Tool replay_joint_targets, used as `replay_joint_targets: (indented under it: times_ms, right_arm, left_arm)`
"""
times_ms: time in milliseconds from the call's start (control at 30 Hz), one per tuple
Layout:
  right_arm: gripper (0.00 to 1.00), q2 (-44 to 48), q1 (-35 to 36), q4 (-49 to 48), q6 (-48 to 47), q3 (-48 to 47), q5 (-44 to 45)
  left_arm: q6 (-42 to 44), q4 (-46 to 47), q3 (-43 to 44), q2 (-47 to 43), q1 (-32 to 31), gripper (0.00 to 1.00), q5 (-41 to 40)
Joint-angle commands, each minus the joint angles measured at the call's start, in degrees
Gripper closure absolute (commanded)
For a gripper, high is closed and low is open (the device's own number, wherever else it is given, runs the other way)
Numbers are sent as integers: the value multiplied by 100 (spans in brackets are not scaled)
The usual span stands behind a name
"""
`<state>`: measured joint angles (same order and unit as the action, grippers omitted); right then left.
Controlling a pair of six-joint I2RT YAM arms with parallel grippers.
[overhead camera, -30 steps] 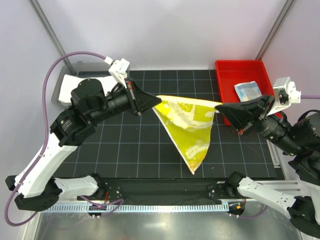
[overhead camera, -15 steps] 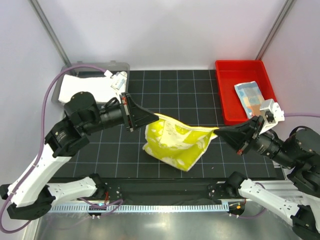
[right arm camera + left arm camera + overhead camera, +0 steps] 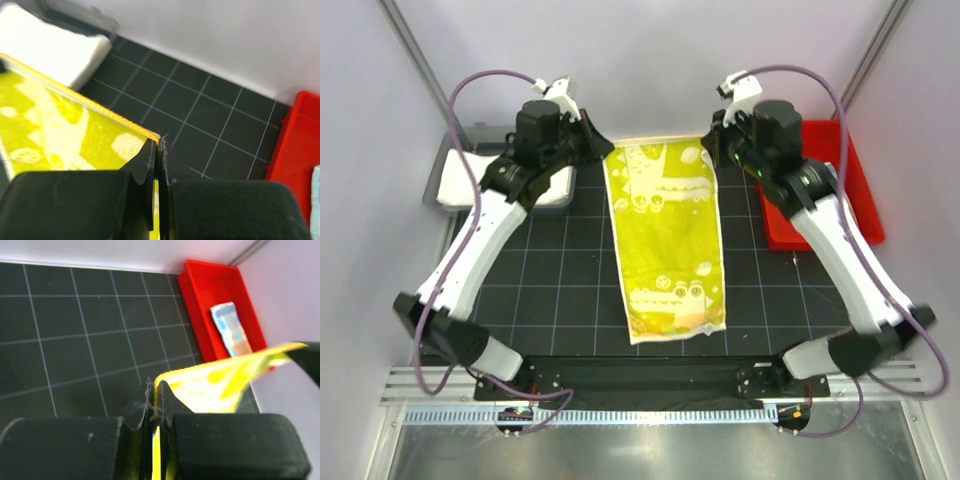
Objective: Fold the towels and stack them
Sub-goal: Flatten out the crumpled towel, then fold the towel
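Note:
The pale yellow patterned towel [image 3: 665,240] hangs spread out from both grippers above the black mat. Both far corners are pinched. My left gripper [image 3: 605,152] is shut on the far left corner, and its wrist view shows the towel [image 3: 220,385] clamped in the left gripper [image 3: 154,387]. My right gripper [image 3: 708,150] is shut on the far right corner, where the towel [image 3: 60,125] runs into the right gripper [image 3: 159,142]. A folded white towel [image 3: 452,187] [image 3: 50,50] lies far left. A light-blue towel [image 3: 230,330] lies in the red bin [image 3: 200,285].
A grey tray [image 3: 442,160] holds the white towel at the far left. The red bin [image 3: 830,140] stands at the far right, partly behind my right arm. The black gridded mat [image 3: 560,290] flanks the yellow towel. The back wall is close behind both grippers.
Both arms have swung from mid-table to the far edge. The yellow towel, bunched and hanging before, now hangs stretched out above the mat.

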<state>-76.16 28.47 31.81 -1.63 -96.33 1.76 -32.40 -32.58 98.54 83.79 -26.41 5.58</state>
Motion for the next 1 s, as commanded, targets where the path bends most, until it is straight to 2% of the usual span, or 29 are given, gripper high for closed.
replay_joint_targets:
  times_ms: [0,33,100,133,200,233,300,400,533,633,800,967]
  right_arm:
    - [99,-960,-772,-728,-232,-270,-1018]
    - [99,-1258,-842,-834,-267,-385,-1159]
    - [99,-1953,-983,-1114,-347,-605,-1388]
    - [99,-2164,-1062,-1246,-330,-649,-1493]
    - [99,-2829,-1317,-1597,-233,-807,-1861]
    - [99,-3052,-1413,-1669,-33,-904,-1994]
    - [99,-3753,-1624,-1635,83,-1341,-2380]
    - [99,-4169,-1695,-1503,-223,-1502,-2557]
    - [99,-4425,-1713,-1064,-636,-1397,-3005]
    - [99,-4311,-1704,-896,-804,-994,-2919]
    - [99,-3618,-1696,-571,-997,-90,-2698]
    - [99,-3029,-1687,-457,-918,703,-2566]
  left_arm:
    - [349,1242,-79,505,373,100,116]
    - [357,1724,-133,881,557,100,179]
    - [384,2000,41,1339,716,100,320]
    - [410,2114,190,1838,847,100,529]
    - [401,2141,602,2455,988,100,881]
    - [410,2142,1014,2710,1041,100,1309]
    - [489,2177,1385,3440,1147,100,1637]
    - [700,2177,1738,4013,1209,100,2051]
    - [1051,2177,1318,3988,1218,100,2324]
    - [1332,2177,694,3672,1209,100,2377]
    - [1675,2080,-613,2909,1200,100,2202]
    - [1869,2027,-1459,2406,1051,100,2105]
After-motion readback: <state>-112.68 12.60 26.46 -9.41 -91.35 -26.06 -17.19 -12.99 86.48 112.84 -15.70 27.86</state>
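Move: Both my hands already pinch a top corner of the yellow towel, some 17 cm apart. The mat patch I'm laying it on is centred about 7 cm ahead of my left hand, 8 cm to its right and 38 cm below. From my right hand that patch is some 8 cm ahead, 8 cm left, 41 cm down. The clear tray stands roughly 24 cm ahead and 28 cm left of my left hand; the red bin about 22 cm ahead and 31 cm right of my right. I cast the towel out and down: both hands sweep forward about 20 cm while plunging towards the mat, then draw back some 10 cm towards my base, low and still sinking slightly at first. My fingers keep their pinch as the wrists tip down, the right by about 35 degrees, and turn a little inward. ##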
